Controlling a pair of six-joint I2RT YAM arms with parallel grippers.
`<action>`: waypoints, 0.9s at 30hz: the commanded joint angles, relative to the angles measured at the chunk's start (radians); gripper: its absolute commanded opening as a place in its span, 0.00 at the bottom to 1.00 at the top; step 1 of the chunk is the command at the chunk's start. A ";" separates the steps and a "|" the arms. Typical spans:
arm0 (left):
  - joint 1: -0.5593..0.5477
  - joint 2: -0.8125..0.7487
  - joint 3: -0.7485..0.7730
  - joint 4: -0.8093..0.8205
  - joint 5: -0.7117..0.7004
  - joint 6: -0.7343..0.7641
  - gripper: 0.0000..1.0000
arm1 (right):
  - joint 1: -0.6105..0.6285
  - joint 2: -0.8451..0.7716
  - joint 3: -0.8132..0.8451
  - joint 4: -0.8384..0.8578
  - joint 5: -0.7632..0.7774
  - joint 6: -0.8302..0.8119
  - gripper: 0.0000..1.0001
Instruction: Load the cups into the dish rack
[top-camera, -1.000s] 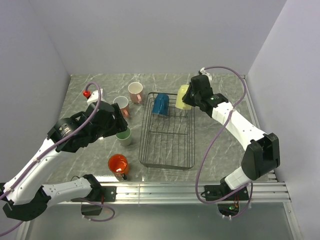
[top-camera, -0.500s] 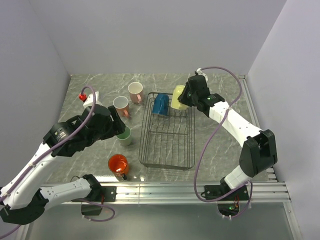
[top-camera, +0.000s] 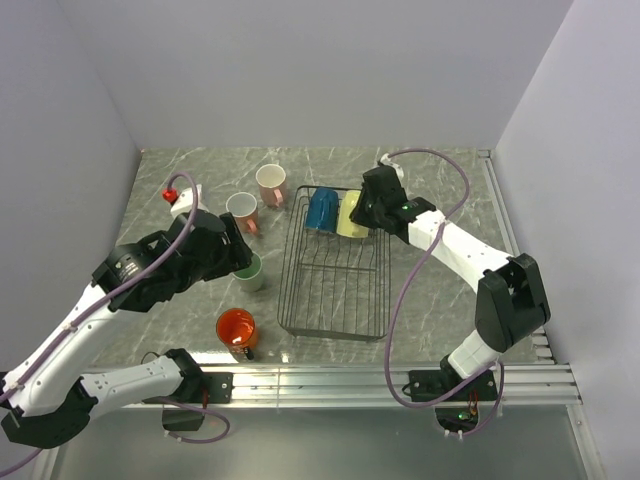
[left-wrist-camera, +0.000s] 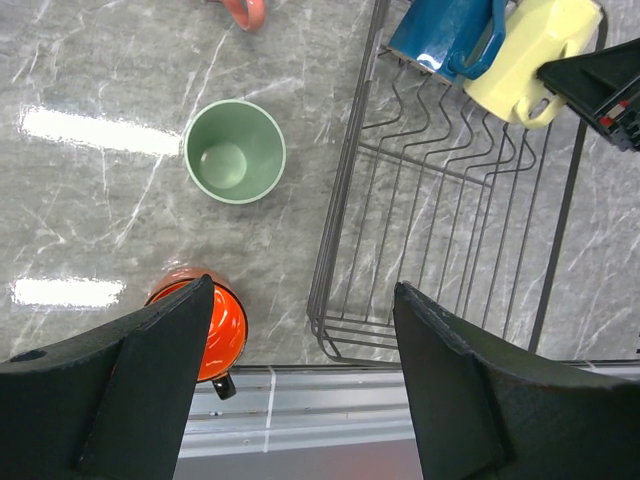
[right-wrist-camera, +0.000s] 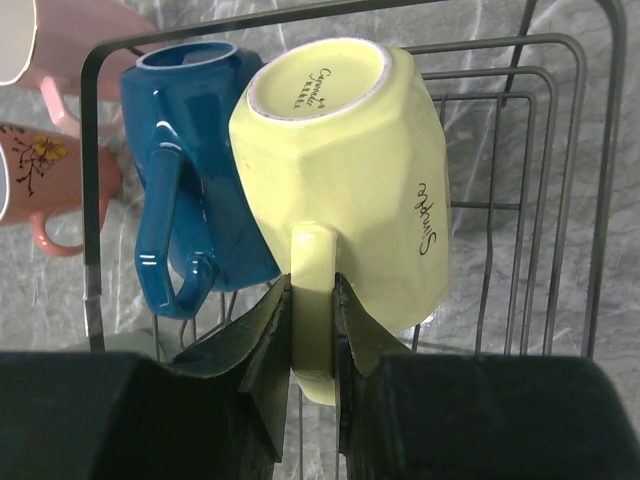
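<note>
The black wire dish rack (top-camera: 284, 270) (left-wrist-camera: 345, 230) lies mid-table. A blue cup (top-camera: 322, 208) (right-wrist-camera: 185, 170) rests upside down at its far end. Beside it is the pale yellow cup (top-camera: 349, 213) (right-wrist-camera: 340, 150), base toward the wrist camera, with my right gripper (top-camera: 366, 214) (right-wrist-camera: 312, 290) shut on its handle. Left of the rack my left gripper (top-camera: 238, 258) (left-wrist-camera: 302, 290) hangs open and empty above the table. The mint green cup (top-camera: 250, 273) (left-wrist-camera: 235, 151) stands upright under it, and the orange cup (top-camera: 236, 328) (left-wrist-camera: 215, 320) stands nearer. Two pink cups (top-camera: 270, 183) (top-camera: 242, 210) stand at the far left of the rack.
The near half of the rack holds only bare prongs. A metal rail (top-camera: 400, 380) (left-wrist-camera: 300, 400) runs along the table's near edge, close to the orange cup. Grey walls close in the table on the left, back and right.
My right gripper has carried the yellow cup leftward and down into the rack, next to the blue cup. The left arm has barely shifted and stays open.
</note>
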 joint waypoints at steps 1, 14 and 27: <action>-0.004 0.006 0.002 0.030 0.000 0.024 0.78 | 0.002 -0.033 0.009 0.064 0.064 -0.002 0.00; -0.004 0.008 -0.016 0.035 0.006 0.034 0.79 | 0.019 0.019 -0.017 0.015 0.023 0.041 0.00; -0.002 0.014 -0.014 0.055 0.016 0.033 0.79 | 0.021 0.062 0.118 -0.146 0.074 0.032 0.76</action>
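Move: The yellow cup hangs in my right hand by its handle, its body about 4 cm ahead and 2 cm left of the fingertips, about level with them, at the far end of the dish rack. The blue cup is already racked some 9 cm to the left and 4 cm ahead, and beyond it the pink cup stands about 19 cm left and 10 cm ahead, some 8 cm lower. From my left hand the yellow cup is roughly 23 cm ahead, 22 cm right and 14 cm below. I hold my right hand still on the yellow cup's handle for a moment, then lower the cup about 1 cm into the rack beside the blue cup. I spread the fingers wide to let go of the handle while the hand sinks about 1.5 cm more and eases back slightly, fingers tipping some 5 degrees steeper. ##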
